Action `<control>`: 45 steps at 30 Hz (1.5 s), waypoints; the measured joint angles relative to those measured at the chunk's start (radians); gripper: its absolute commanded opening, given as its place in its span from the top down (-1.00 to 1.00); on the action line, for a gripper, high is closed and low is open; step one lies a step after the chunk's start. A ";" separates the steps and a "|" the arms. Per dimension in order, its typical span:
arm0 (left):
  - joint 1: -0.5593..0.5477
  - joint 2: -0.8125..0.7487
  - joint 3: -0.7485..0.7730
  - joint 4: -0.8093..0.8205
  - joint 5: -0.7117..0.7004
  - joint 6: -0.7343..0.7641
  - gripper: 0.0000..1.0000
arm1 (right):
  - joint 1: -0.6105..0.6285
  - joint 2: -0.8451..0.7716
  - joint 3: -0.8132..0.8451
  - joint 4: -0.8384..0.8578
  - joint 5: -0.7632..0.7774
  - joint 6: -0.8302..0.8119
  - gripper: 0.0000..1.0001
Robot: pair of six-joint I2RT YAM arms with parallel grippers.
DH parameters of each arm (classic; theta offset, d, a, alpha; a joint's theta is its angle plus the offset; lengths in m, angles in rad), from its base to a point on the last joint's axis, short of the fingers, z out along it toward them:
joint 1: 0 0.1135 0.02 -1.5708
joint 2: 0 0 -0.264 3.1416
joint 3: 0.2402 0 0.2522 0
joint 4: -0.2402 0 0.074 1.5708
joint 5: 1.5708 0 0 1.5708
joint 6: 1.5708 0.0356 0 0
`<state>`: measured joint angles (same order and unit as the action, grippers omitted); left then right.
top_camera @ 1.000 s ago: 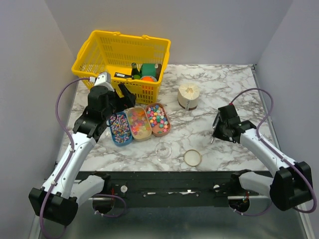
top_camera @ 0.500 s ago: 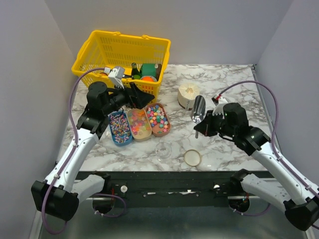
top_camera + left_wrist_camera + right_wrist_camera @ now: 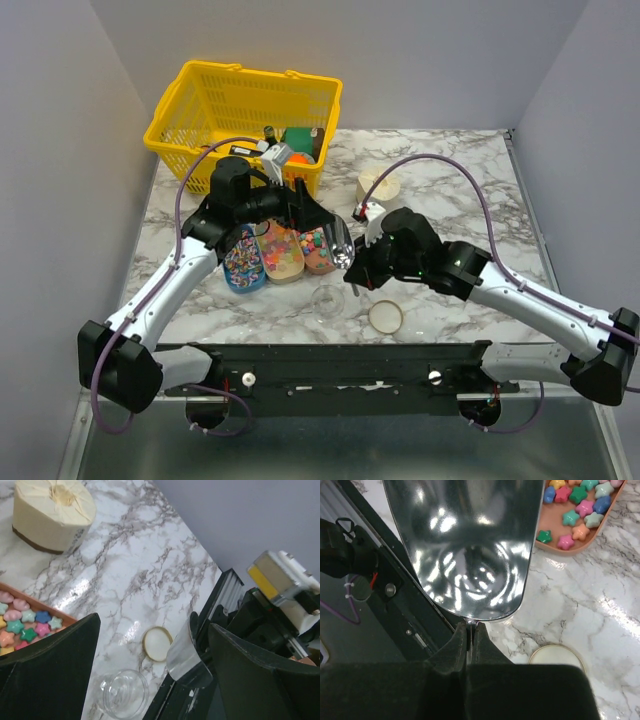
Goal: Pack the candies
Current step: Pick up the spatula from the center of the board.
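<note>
The candies (image 3: 318, 241) are tiny multicoloured sweets filling three oval trays: blue (image 3: 241, 266), yellow (image 3: 280, 252) and orange-brown (image 3: 320, 266). Star-shaped candies (image 3: 580, 502) show at the top right of the right wrist view. My right gripper (image 3: 469, 629) is shut on the thin handle of a shiny metal scoop (image 3: 465, 545), which hangs empty beside the orange tray's near end (image 3: 343, 253). My left gripper (image 3: 312, 212) hovers open over the trays with nothing between its fingers (image 3: 55, 670); the scoop (image 3: 184, 652) shows in its view. A clear empty jar (image 3: 328, 301) stands in front of the trays.
The jar's round lid (image 3: 386, 316) lies flat to the right of the jar. A cream paper-wrapped round box (image 3: 378, 186) stands behind my right arm. A yellow basket (image 3: 200, 125) with goods sits at the back left. The black table rail (image 3: 330, 360) runs along the near edge.
My right arm has swung left from the table's right side, carrying the scoop to the trays. My left gripper has moved right over the trays, still open.
</note>
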<state>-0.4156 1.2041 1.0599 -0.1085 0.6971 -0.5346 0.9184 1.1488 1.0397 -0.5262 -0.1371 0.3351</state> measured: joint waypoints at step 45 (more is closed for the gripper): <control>-0.014 0.117 0.095 -0.403 0.201 0.151 1.00 | 0.049 -0.079 0.042 -0.177 0.101 -0.188 -0.93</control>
<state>-0.4297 1.3212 1.1553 -0.5117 0.8986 -0.3832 0.9676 1.0695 1.0813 -0.7036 -0.0357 0.1474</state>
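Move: Below and slightly behind the open left fingers is the bowl of the spatula: about 4 cm back, 4 cm to the right and 7 cm down. The right hand already grips the neck of the spatula; from that hand, the left fingers are some 8 cm ahead, 6 cm left and 11 cm up. Counted from the left hand and roughly 27 cm below it, the pink candy tray lies 6 cm ahead and 1 cm left, and the glass jar 7 cm back and 2 cm right. Sinking about 7 cm and drawing back some 5 cm, the left hand turns about 15 degrees clockwise and shuts its fingers on the open end of the spatula's bowl, then lifts slightly. The right hand holds on, tilting and easing back and right a little; once the left has closed, it opens wide, lets go of the neck and pulls off to the right. ##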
